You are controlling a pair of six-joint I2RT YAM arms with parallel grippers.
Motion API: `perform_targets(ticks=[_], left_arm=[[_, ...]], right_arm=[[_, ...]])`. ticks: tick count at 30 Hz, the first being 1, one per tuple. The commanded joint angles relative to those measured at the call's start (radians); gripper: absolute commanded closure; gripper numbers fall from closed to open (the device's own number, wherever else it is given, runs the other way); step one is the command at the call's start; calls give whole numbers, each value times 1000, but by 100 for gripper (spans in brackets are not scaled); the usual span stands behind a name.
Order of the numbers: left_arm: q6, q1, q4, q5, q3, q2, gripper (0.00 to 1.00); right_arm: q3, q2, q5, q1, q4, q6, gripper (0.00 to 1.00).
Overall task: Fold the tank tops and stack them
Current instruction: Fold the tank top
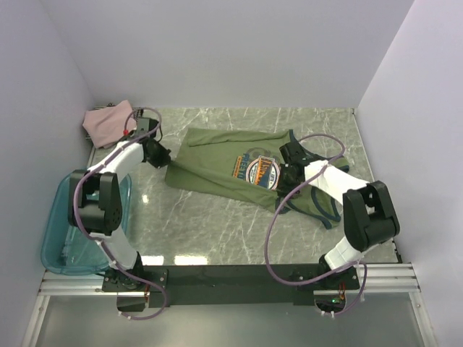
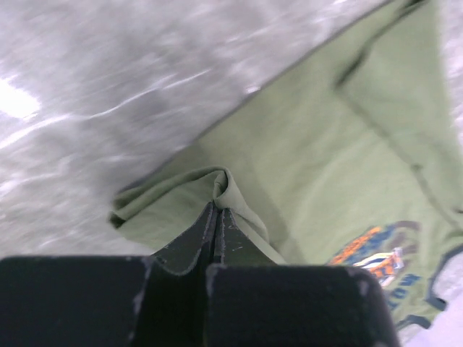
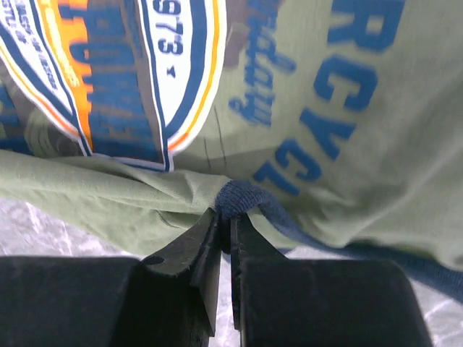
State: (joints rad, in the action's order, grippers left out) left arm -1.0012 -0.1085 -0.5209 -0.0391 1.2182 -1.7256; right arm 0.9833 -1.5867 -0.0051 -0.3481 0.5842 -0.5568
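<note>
The olive-green tank top (image 1: 217, 163) with navy trim and an orange-blue chest graphic (image 1: 262, 172) lies rumpled across the middle of the table. My left gripper (image 1: 163, 154) is shut on its left hem; the left wrist view shows the fingertips pinching a fold of green cloth (image 2: 226, 189). My right gripper (image 1: 283, 173) is shut on the navy trim (image 3: 239, 199) just right of the graphic (image 3: 116, 79). The dusty-pink tank top (image 1: 108, 121) lies folded in the far left corner. The dark striped one is barely visible behind the pink one.
A teal plastic bin (image 1: 61, 238) stands at the near left beside the left arm. Walls close the table at the back and both sides. The marble tabletop (image 1: 217, 224) shows bare in front of the green top.
</note>
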Motion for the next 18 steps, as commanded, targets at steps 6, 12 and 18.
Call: perform_targets(ticks=[6,12,18], left_arm=[[-36,-33,12,-28,164,-123,99],[-40,-42,12,-44,214,-175,99],[-39,-43,16,-44,218,-196,99]], right_arm=[[93,-65,-44,67,-49,58,99],[106,-64,-39,80,-87,55,65],[9,56,-29,70,-159,26,49]])
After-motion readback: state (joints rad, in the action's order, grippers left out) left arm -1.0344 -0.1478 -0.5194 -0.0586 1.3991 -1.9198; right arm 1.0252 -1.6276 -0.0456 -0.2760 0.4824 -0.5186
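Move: The left hand holds the near edge of the tank top; the hem end of the far folded strip lies about 7 cm ahead and 6 cm right, some 5 cm below, with the near hem corner about 9 cm back, 1 cm left. The right hand holds the armhole edge; the round logo lies roughly 7 cm ahead, 5 cm left and 3 cm below, and the shoulder straps some 15 cm right and 3 cm back. Keeping its pinch on the near edge, the left hand carries it about 4.5 cm forward and 2 cm to the right towards the hem end of the far strip, rising slightly first and then sinking to just below its starting height. The right hand draws the armhole edge about 4 cm forward beside the round logo, almost level, and partway along opens its fingers to half their range and lets go of the navy trim, starting to lift at the very end. ##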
